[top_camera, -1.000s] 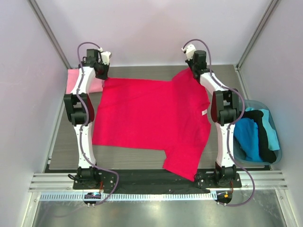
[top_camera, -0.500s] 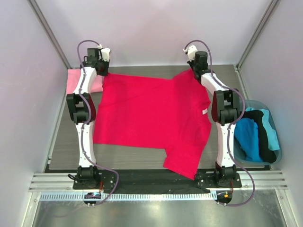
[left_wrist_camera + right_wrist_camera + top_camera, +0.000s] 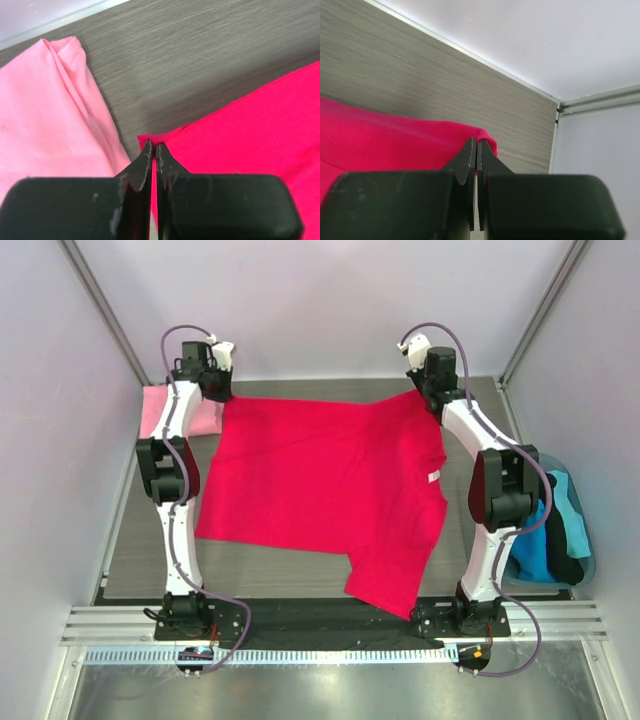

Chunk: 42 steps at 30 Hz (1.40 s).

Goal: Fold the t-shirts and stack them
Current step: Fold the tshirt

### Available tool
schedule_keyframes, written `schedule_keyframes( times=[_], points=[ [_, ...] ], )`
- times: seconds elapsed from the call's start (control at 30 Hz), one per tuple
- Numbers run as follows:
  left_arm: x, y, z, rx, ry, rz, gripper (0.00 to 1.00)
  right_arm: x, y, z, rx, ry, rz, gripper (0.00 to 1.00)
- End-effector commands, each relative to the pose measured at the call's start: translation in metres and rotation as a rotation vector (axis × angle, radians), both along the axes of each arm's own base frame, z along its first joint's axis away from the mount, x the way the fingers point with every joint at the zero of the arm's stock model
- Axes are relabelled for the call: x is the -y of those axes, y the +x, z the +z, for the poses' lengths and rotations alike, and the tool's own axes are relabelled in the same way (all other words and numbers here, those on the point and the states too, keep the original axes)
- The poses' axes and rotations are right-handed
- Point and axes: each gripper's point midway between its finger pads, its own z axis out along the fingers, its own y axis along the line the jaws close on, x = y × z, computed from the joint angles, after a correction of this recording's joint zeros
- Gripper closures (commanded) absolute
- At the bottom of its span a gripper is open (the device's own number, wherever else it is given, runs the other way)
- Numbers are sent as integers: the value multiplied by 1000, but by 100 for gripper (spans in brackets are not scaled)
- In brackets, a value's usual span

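Note:
A large crimson-red t-shirt (image 3: pixel 320 480) lies spread over the grey table, a small white label (image 3: pixel 433 477) at its right side. Its near right part hangs toward the front edge. My left gripper (image 3: pixel 222 397) is shut on the shirt's far left corner (image 3: pixel 152 137). My right gripper (image 3: pixel 425 393) is shut on the far right corner (image 3: pixel 485 137), pulled out toward the right. A folded light pink t-shirt (image 3: pixel 172 410) lies at the back left, right beside the left gripper (image 3: pixel 154 146), and fills the left of that wrist view as pink cloth (image 3: pixel 45 115).
A blue bin (image 3: pixel 585 565) holding blue, teal and black clothes stands off the table's right side, partly behind my right arm. White walls close the back and sides. A black mounting rail (image 3: pixel 320 615) runs along the near edge.
My right gripper has moved right and slightly to the front with its corner, stretching the shirt's far edge straighter. The left gripper has barely shifted.

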Motion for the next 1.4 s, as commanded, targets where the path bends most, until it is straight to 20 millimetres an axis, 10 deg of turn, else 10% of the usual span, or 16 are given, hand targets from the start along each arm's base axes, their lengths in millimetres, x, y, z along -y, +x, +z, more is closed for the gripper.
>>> schedule_keyframes(
  times=[0.0,0.27,0.93,1.37],
  points=[
    [-1,-10,74,118,-21,-20,100,6,-21,39,59,12,-6,99],
    [-10,-38,96,135,-35,-37,100,3,-67,25,-11,37,12,99],
    [-18,-92,72,40,-34,-46,100,-14,-176,2,-145,132,67,99],
    [-27,-107,52,-5,-10,-34,100,-20,-200,-21,-201,173,87,99]
  ],
)
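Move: Both hands already pinch the t-shirt's far side. From the left hand, the shirt's near hem corner lies about 36 cm back and 4 cm left, some 9 cm below; the folded pink cloth is level with the hand, its middle about 13 cm left. From the right hand, the white collar label is roughly 22 cm back and 2 cm right, 16 cm below; the flat sleeve is about 50 cm back and 11 cm left, the laundry bin 32 cm back and 29 cm right. Keeping their pinch on the far side of the red shirt, both hands carry it back over the body towards the robot. The right leads, going some 20 cm back towards the collar label and sinking about 4 cm late on while its fingers tip down; the left draws back about 11 cm, arching up 6 cm and settling partway down again. ##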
